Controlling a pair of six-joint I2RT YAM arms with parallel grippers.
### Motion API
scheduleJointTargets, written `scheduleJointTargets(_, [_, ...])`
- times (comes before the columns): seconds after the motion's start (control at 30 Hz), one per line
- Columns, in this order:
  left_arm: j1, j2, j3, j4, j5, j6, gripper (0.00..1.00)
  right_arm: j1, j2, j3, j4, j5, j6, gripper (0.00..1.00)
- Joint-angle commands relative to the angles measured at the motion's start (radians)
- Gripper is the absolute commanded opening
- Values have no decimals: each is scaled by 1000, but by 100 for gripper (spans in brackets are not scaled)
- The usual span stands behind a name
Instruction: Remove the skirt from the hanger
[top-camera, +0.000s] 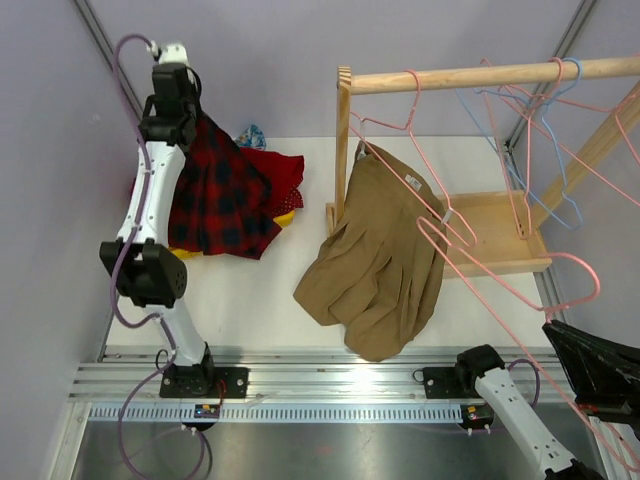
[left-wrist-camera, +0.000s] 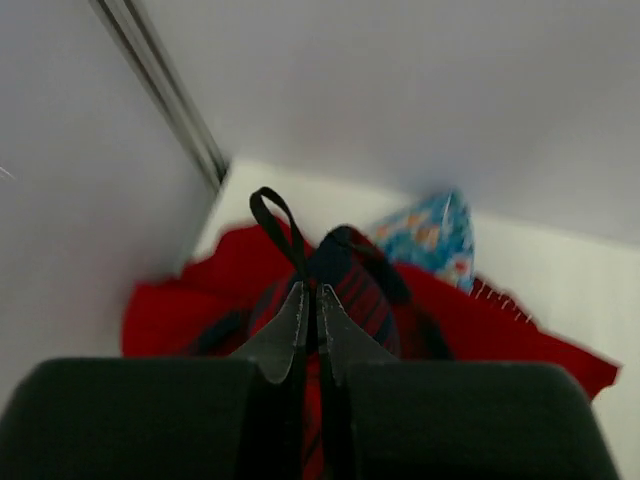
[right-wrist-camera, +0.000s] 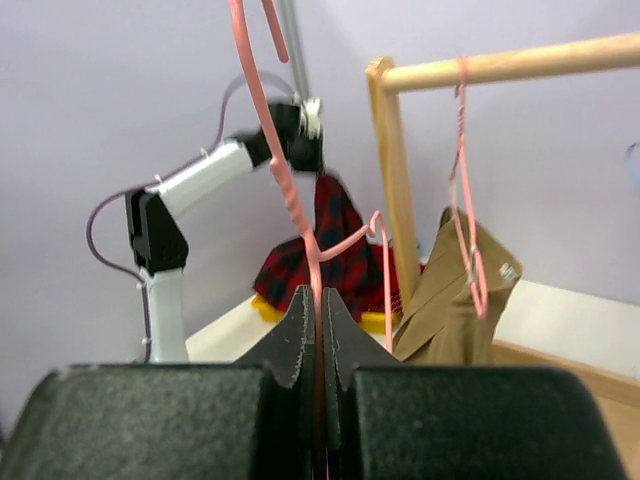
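A red and black plaid skirt (top-camera: 220, 195) hangs from my left gripper (top-camera: 185, 110), raised at the far left. In the left wrist view that gripper (left-wrist-camera: 311, 290) is shut on the skirt's fabric (left-wrist-camera: 355, 285), and a black loop (left-wrist-camera: 275, 215) sticks up past the fingertips. My right gripper (top-camera: 555, 330), at the near right, is shut on a pink wire hanger (top-camera: 500, 285). In the right wrist view the wire (right-wrist-camera: 290, 200) runs up from between the jaws of that gripper (right-wrist-camera: 315, 295). The hanger carries no cloth and stands apart from the plaid skirt (right-wrist-camera: 335, 240).
A tan skirt (top-camera: 380, 260) hangs on another pink hanger from the wooden rack (top-camera: 480, 72) and drapes onto the table. More pink and blue hangers (top-camera: 560, 190) hang on the rail. Red cloth (top-camera: 280, 170) and a blue patterned piece (top-camera: 250, 133) lie below the plaid skirt.
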Motion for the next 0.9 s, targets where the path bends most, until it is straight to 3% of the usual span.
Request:
scheduleJointTargets(0.0, [124,140,-93,-111,142,-229,7,3,98,17,134,140,-40,0])
scheduleJointTargets(0.03, [144,167,-95,-143,167,-260,12,4,129,20,151,153,-55,0])
scheduleJointTargets(0.07, [159,187,-95,-174,185,-314,24,4,144,20,172,165,-60,0])
scheduleJointTargets(0.1, [181,193,-100,-217,200,-332,70,4,159,22,209,198,-67,0])
scheduleJointTargets(0.13, [182,179,-141,-219,196,-342,98,3,191,25,224,209,-81,0])
scheduleJointTargets(0.3, [184,-50,-325,-138,179,-336,99,3,304,17,344,297,-107,0])
scheduleJointTargets(0.63, [169,-743,-802,0,316,-323,99,3,483,-118,552,439,-181,0])
scheduleJointTargets(0.87, [78,-1012,-1070,49,391,-322,99,4,633,-136,681,587,-267,0])
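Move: The plaid garment hangs from the left fingers; the yellow tray with its pile of cloths is about 5 cm back, 3 right and 33 below that hand. The floral cloth's corner shows some 10 cm ahead, 5 right and 32 below. From the right hand, which holds an empty pink hanger, the rod's free stretch is about 39 cm straight ahead and 3 higher, the empty hangers 37 ahead, 12 right, 8 lower, the khaki skirt 30 ahead, 12 left, 33 lower. The left hand drops fast, some 25 cm, veering left with its fingers tipping down, lays the plaid garment's upper end on the pile and opens wide to let it go, then rises and pulls back over 20 cm towards its base, levelling again. Meanwhile the right hand, still pinching the pink hanger, carries it forward about 30 cm towards the rod in a shallow arc, up then slightly down, turning some 30 degrees clockwise. ##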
